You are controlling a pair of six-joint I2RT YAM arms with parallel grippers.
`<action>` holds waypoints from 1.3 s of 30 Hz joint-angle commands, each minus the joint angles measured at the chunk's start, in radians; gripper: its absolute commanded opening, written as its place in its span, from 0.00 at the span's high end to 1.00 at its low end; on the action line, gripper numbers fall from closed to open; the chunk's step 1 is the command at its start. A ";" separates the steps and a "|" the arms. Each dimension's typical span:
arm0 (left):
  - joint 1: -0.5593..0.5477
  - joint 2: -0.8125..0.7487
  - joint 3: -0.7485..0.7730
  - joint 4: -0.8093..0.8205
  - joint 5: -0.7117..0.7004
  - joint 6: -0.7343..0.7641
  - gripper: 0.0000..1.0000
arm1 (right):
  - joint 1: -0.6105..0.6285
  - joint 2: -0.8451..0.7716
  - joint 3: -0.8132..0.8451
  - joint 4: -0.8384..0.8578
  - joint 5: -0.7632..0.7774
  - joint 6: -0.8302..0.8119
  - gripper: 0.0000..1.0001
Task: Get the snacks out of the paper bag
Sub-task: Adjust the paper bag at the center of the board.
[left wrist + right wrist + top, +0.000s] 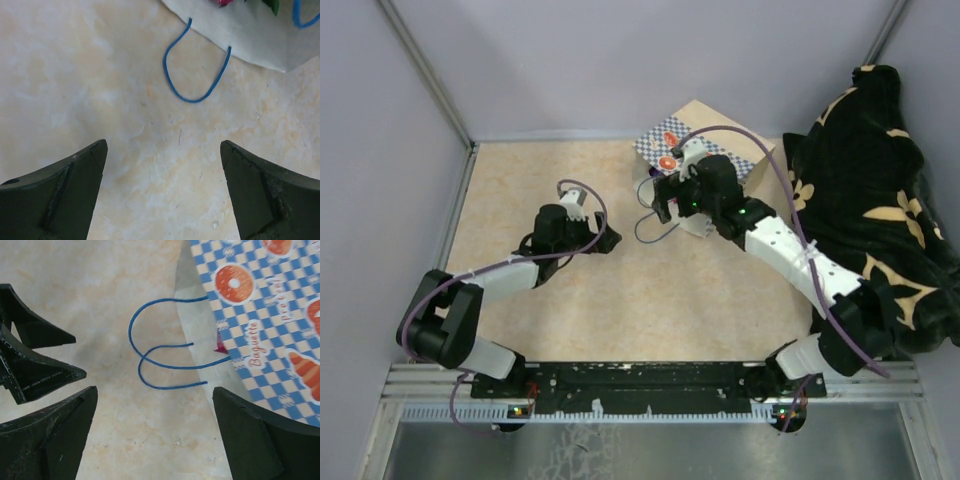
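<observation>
The paper bag [712, 135] lies on its side at the back of the table, checkered face up, mouth toward the arms. Its checkered side [265, 315] and blue cord handles [150, 362] fill the right wrist view. A magenta corner of a snack [220, 347] peeks from the mouth. Pink and green snack edges [272, 5] show at the top of the left wrist view, above the bag's pale edge [245, 35]. My right gripper [661, 205] [155, 390] hangs open just before the bag's mouth. Left of the handles, my left gripper [610, 240] [164, 145] is open over bare table.
A black-and-tan flowered blanket [870, 200] is heaped at the right side, beside the bag and the right arm. Grey walls close the table at the back and left. The left gripper's fingers [35, 365] show at the left of the right wrist view.
</observation>
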 commanded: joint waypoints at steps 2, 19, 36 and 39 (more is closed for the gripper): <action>0.008 -0.067 -0.076 0.062 0.100 -0.098 0.00 | 0.059 0.087 0.059 -0.013 -0.057 -0.084 0.02; 0.007 -0.125 -0.323 0.261 0.243 -0.181 0.00 | 0.096 0.344 0.161 0.118 -0.126 -0.084 0.09; 0.007 -0.126 -0.314 0.254 0.257 -0.177 0.00 | 0.097 0.477 0.306 0.099 -0.176 -0.080 0.33; 0.007 -0.125 -0.309 0.251 0.257 -0.179 0.00 | 0.096 0.467 0.314 0.096 -0.186 -0.078 0.47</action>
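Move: Ahead of the right hand by about 6 cm, some 9 cm to its left and 12 cm below, hangs the raised blue handle of the paper bag. The lower handle lies on the board about 9 cm to the left, level with that hand and some 22 cm down; the paper bag's body is about 13 cm ahead, 3 cm right and 17 cm lower. From the left hand the raised handle is some 8 cm ahead and 6 cm to the right, at about its height. Sweeping about 10 cm left and 9 cm down, then easing some 4 cm forward, the right hand comes past the front of the bag to the raised handle, turning roughly 15 degrees counter-clockwise, and its wide-open fingers start to close around the blue cord. The left hand, still wide open, backs off from the bag by about 9 cm, sinking a little, then waits. ##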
